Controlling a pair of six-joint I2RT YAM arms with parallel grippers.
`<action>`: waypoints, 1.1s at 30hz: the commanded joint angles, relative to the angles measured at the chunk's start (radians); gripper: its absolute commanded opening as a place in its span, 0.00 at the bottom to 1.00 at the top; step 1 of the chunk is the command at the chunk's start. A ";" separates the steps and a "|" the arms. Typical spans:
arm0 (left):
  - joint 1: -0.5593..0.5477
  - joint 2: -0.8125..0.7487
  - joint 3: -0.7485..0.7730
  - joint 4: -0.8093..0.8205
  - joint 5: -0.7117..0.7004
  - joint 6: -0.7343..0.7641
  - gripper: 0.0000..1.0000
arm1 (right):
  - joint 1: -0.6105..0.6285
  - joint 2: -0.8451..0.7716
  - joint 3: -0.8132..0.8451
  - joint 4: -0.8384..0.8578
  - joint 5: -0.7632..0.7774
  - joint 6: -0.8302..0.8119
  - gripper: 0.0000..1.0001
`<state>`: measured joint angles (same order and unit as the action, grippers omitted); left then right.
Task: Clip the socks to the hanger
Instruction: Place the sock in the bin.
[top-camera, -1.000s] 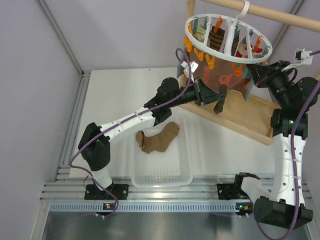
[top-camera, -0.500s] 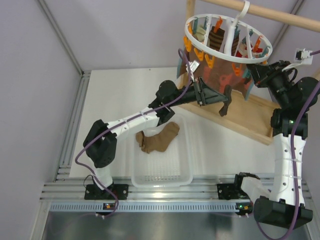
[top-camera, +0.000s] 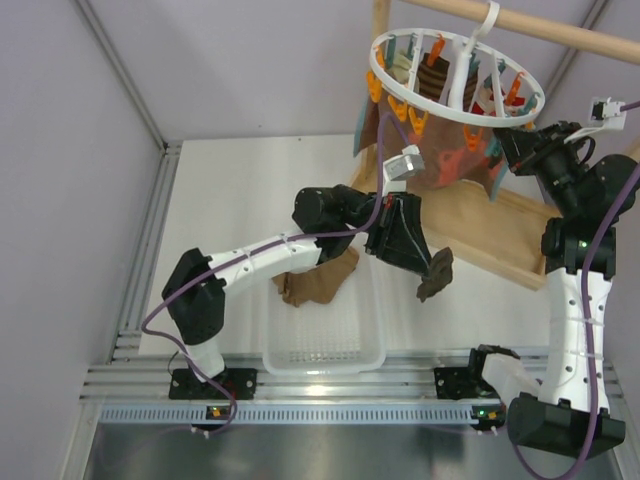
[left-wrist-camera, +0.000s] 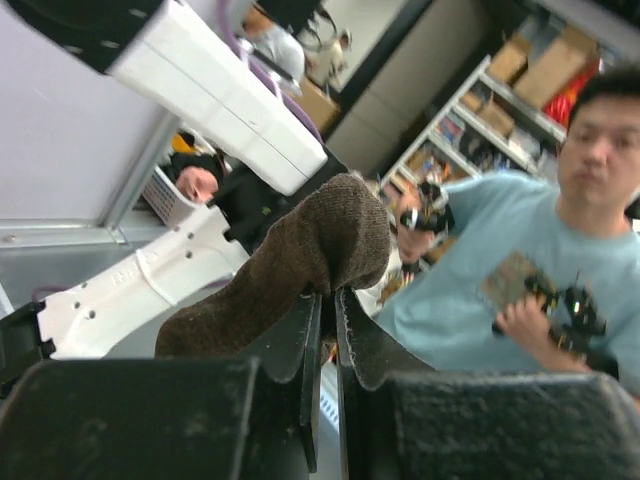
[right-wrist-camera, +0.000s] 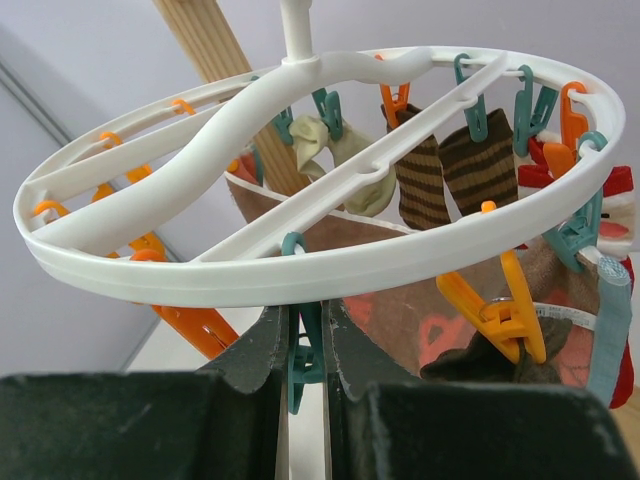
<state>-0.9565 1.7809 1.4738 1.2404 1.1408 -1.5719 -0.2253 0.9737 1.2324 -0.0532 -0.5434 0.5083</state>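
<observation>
The hanger (top-camera: 455, 75), a white ring with orange and teal pegs, hangs from the rod at the back right. My left gripper (top-camera: 425, 262) is shut on a dark brown sock (top-camera: 436, 274) in the air below and in front of the ring. In the left wrist view the sock (left-wrist-camera: 300, 250) bulges above the gripper (left-wrist-camera: 327, 295). A tan sock (top-camera: 320, 280) lies in the basket. My right gripper (top-camera: 508, 148) is at the ring's right rim. Its wrist view shows the gripper (right-wrist-camera: 305, 345) shut on a teal peg (right-wrist-camera: 303, 365) under the ring (right-wrist-camera: 330, 270). Striped brown socks (right-wrist-camera: 440, 175) hang clipped.
A white mesh basket (top-camera: 320, 345) sits at the near middle. The wooden frame's base (top-camera: 500, 235) and rod (top-camera: 560, 30) stand at the back right, with a reddish-brown printed cloth (top-camera: 450, 155) hanging under the ring. A person (left-wrist-camera: 540, 250) shows in the left wrist view.
My left arm has swung up and toward the front with the dark sock, away from the ring, and its wrist has turned. The right arm has stayed still.
</observation>
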 joint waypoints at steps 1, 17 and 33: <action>-0.008 -0.055 0.085 0.456 0.126 0.013 0.00 | -0.006 -0.006 -0.004 -0.054 -0.007 0.009 0.00; 0.040 -0.129 -0.062 0.262 0.231 0.194 0.00 | -0.006 0.002 0.002 -0.060 -0.013 -0.005 0.00; 0.271 -0.377 -0.371 -1.634 -0.588 1.178 0.00 | -0.006 0.008 -0.007 -0.074 -0.004 -0.011 0.00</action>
<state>-0.7212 1.3899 1.1095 -0.0986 0.8604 -0.3515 -0.2253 0.9642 1.2304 -0.0662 -0.5430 0.4973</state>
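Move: Below and inward of the left hand, which already holds the dark sock, lies the bin: its middle is about 12 cm ahead, 15 cm to the left and 40 cm down. The brown sock in it lies some 20 cm ahead and 18 cm to the left, at much the same depth. The hanger's ring is about 36 cm ahead, 8 cm to the right and 6 cm up. From the right hand, the bin is roughly 12 cm back, 31 cm left and 41 cm down. Easing back a couple of centimetres with a slight rise and drift left, the left hand then swoops down about 20 cm and forward 13 cm, still edging left, towards the bin. The wrist swings counter-clockwise and rolls its left side up, turning the fingers from back-right to point right and slightly down; they keep their pinch on the dark sock. ##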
